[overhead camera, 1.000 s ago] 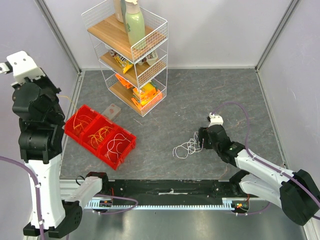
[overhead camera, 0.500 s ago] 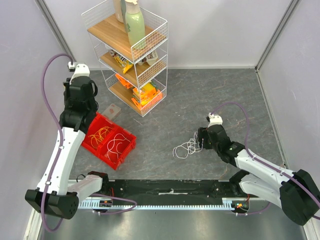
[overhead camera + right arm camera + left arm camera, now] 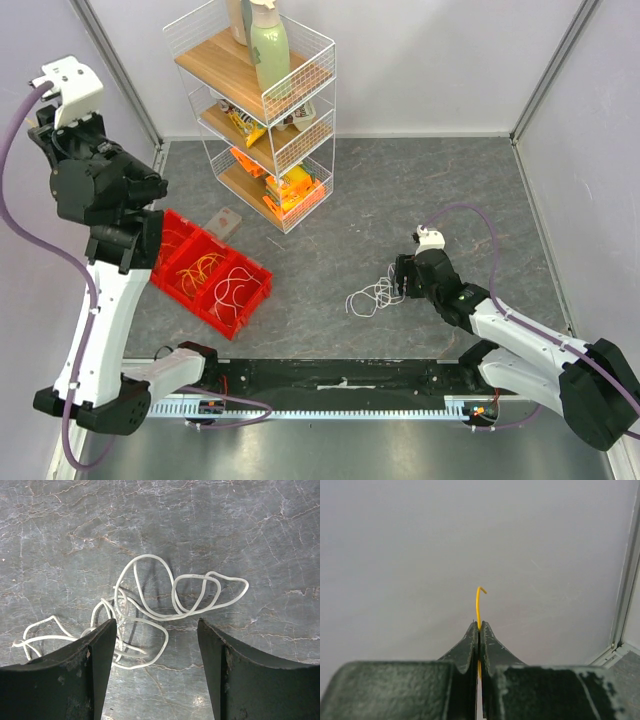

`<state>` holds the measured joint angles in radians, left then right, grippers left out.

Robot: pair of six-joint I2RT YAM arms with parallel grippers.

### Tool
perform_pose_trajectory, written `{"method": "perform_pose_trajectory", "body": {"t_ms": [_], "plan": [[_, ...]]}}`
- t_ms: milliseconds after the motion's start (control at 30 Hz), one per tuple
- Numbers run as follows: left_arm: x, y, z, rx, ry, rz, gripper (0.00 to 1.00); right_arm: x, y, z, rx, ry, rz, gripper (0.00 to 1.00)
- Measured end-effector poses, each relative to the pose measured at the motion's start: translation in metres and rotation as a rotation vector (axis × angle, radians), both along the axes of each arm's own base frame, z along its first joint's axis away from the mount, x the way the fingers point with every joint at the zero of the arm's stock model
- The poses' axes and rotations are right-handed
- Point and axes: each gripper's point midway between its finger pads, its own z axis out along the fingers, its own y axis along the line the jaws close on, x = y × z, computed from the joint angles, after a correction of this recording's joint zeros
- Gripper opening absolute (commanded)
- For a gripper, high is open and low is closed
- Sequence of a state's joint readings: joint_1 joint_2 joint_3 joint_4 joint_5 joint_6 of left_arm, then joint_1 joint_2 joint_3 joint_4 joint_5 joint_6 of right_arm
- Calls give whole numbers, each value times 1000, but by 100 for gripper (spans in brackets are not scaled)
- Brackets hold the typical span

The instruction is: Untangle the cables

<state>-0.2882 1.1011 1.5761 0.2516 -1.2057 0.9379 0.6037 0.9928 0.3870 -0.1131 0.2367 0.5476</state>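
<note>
A loose tangle of white cables (image 3: 375, 295) lies on the grey tabletop right of centre. My right gripper (image 3: 403, 280) hovers low just to its right. In the right wrist view the white cables (image 3: 150, 605) loop on the table just ahead of the open right gripper (image 3: 156, 622), which has nothing between its fingers. My left arm is raised high at the left wall. In the left wrist view my left gripper (image 3: 479, 625) is shut on a thin yellow cable (image 3: 478, 602), whose curled end pokes up past the tips against the plain wall.
A red three-compartment bin (image 3: 250, 262) below the left arm holds orange and white wires. A white wire shelf rack (image 3: 262, 110) with bottles and packets stands at the back. A small clear piece (image 3: 226, 222) lies between rack and bin. Walls enclose the table.
Half a second ago the left arm was already raised high; it has since lifted up and left toward the wall. The right arm and the white tangle have not moved.
</note>
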Motion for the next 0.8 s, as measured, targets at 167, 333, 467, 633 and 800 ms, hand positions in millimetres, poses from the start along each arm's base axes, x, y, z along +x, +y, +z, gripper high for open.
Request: {"method": "perform_pose_trajectory", "body": {"t_ms": [167,333,467,633,800], "plan": [[17,-16,-10,39,61,-22,2,0,0,0,0,0,0,74],[59,-57,-27,127,182,-149,2,-1,2,0,1,2,15,84],[68,-73,-25,124,192,-234,2,-5,9,2,-15,-5,68,98],[46,-65,-18,43,99,-291,2,-7,53,64,-28,-145,195,98],[24,-57,-13,-44,-7,-349,2,8,85,156,72,-339,205,98]]}}
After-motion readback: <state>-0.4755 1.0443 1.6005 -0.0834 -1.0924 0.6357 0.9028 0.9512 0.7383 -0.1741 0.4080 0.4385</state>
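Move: My left hand is high up, shut on a yellow cable. The middle of the red tray is about 4 cm ahead, 9 cm right and some 53 cm below; its far-left compartment is roughly 9 cm ahead and 2 cm right, equally low, and the grey block 12 cm ahead, 13 cm right. The white cable lies about 1 cm ahead, 2 cm left and 4 cm below my open right hand. Keeping the yellow cable pinched high above the tray, I swing my left hand forward and right, about 7 cm each, then ease it mostly back towards me, turning it some 20 degrees clockwise overall. My right hand waits, opens its fingers fully, then lifts quickly away from the white cable, about 15 cm up and 8 cm left, its fingers tilting up. ##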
